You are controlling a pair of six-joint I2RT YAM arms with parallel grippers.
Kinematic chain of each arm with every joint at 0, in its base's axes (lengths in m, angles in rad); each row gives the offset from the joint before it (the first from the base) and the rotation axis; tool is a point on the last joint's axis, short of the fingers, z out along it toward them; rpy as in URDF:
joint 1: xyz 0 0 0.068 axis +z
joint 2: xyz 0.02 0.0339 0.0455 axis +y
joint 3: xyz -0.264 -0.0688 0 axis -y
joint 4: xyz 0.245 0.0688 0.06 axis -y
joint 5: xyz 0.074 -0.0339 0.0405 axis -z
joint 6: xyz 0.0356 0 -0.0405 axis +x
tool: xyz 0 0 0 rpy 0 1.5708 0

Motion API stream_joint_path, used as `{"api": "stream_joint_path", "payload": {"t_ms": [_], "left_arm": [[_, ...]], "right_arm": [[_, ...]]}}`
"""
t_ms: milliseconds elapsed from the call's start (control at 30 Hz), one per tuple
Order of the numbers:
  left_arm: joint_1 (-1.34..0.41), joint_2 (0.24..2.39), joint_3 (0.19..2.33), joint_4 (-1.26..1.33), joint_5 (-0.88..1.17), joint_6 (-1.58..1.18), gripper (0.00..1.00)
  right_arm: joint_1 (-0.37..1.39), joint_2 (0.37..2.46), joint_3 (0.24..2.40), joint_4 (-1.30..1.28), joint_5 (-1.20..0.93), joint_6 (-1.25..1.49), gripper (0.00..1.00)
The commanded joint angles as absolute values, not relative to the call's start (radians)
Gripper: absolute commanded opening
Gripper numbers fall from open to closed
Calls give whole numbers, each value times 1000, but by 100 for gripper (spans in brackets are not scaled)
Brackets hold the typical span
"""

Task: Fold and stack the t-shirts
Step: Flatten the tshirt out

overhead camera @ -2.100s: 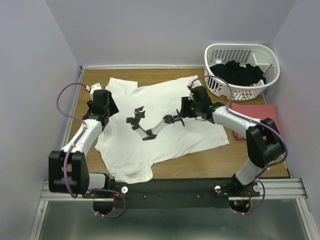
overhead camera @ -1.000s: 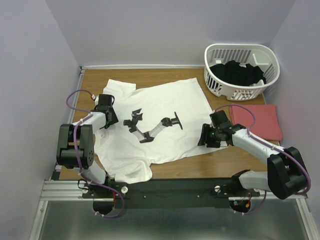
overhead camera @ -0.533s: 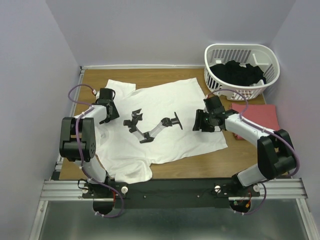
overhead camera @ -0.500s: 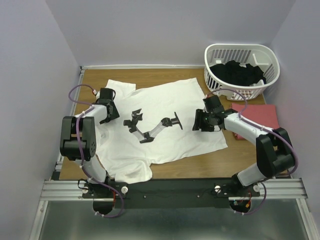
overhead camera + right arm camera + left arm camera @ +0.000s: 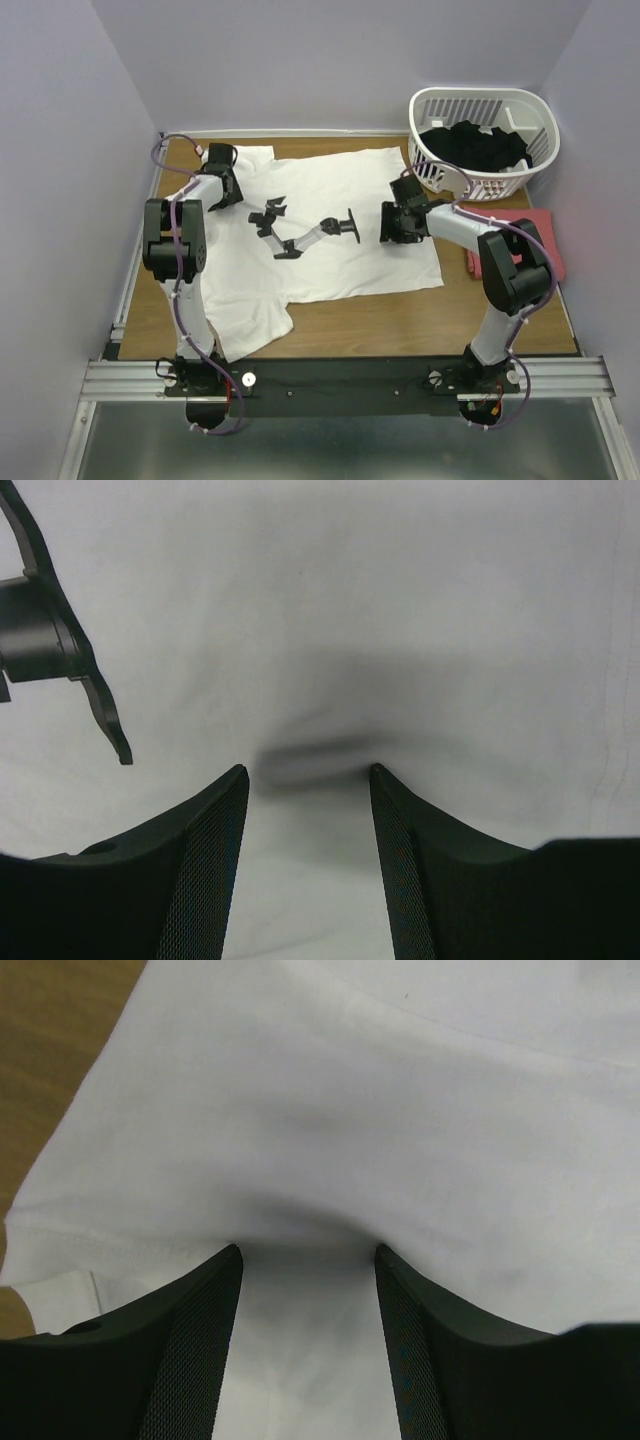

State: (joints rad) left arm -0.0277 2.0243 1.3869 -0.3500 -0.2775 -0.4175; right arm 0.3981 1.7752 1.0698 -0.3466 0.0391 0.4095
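Observation:
The large white t-shirt (image 5: 330, 270) lies spread on the wooden table (image 5: 400, 325). My left gripper (image 5: 226, 196) is open, its tips pressing down on the cloth by the far left sleeve; the left wrist view shows white fabric (image 5: 400, 1110) between the parted fingers (image 5: 200, 1360). My right gripper (image 5: 388, 228) is also open and presses on the shirt's right half, denting the cloth (image 5: 400, 600) at its tips. The salmon-red t-shirt (image 5: 545, 262) lies folded at the right edge, partly hidden by my right arm.
A black and white robot arm is printed on the middle of the white shirt, with its end just left of my right gripper (image 5: 308, 768). A white slatted basket (image 5: 430, 172) holding dark clothes stands at the far right. Bare wood (image 5: 50, 1040) shows left of the sleeve.
Both grippers have moved toward the far edge, the left one by more. The white shirt slid with them; its near hem now lies farther from the arm bases.

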Motion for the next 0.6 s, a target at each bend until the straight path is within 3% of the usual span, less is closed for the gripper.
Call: {"api": "stream_joint_path", "payload": {"t_ms": [0,333,433,567], "left_arm": [[-26,2173,1494,-454,-310,-384,64],[-18,2367,1886,-549,-382,-354,62],[-17,2362,1905,-516,-382,-351,63],[-17,2190,1781,-419,-371,-373,70]], "right_arm": [[396,1887,1135,-322,144,374,59],[394,2017,1315,-324,161,356,59],[396,1985,1336,-325,135,336,59],[394,1908,1319,-334,91,302,60]]}}
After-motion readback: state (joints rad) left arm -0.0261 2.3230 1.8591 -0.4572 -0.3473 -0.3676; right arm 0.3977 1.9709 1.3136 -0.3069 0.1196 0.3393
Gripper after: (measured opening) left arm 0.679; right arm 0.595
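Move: The t-shirt, with its dark print near its middle, lies under both hands: that print is about 16 cm to the right of the left hand and 10 cm back, with the far table edge roughly 25 cm straight ahead. From the right hand the print lies some 20 cm left, level with it; the laundry basket is about 23 cm ahead and 24 cm right, the red folded cloth 27 cm right and 5 cm back. The t-shirt is pushed forward over the table towards the far edge by both hands together, fingers part open and still pressing down on the cloth. The left hand goes about 9 cm and the right about 7.5 cm, each easing to a stop at nearly the same height and drifting about a centimetre left; the right fingertips swing slightly forward. ##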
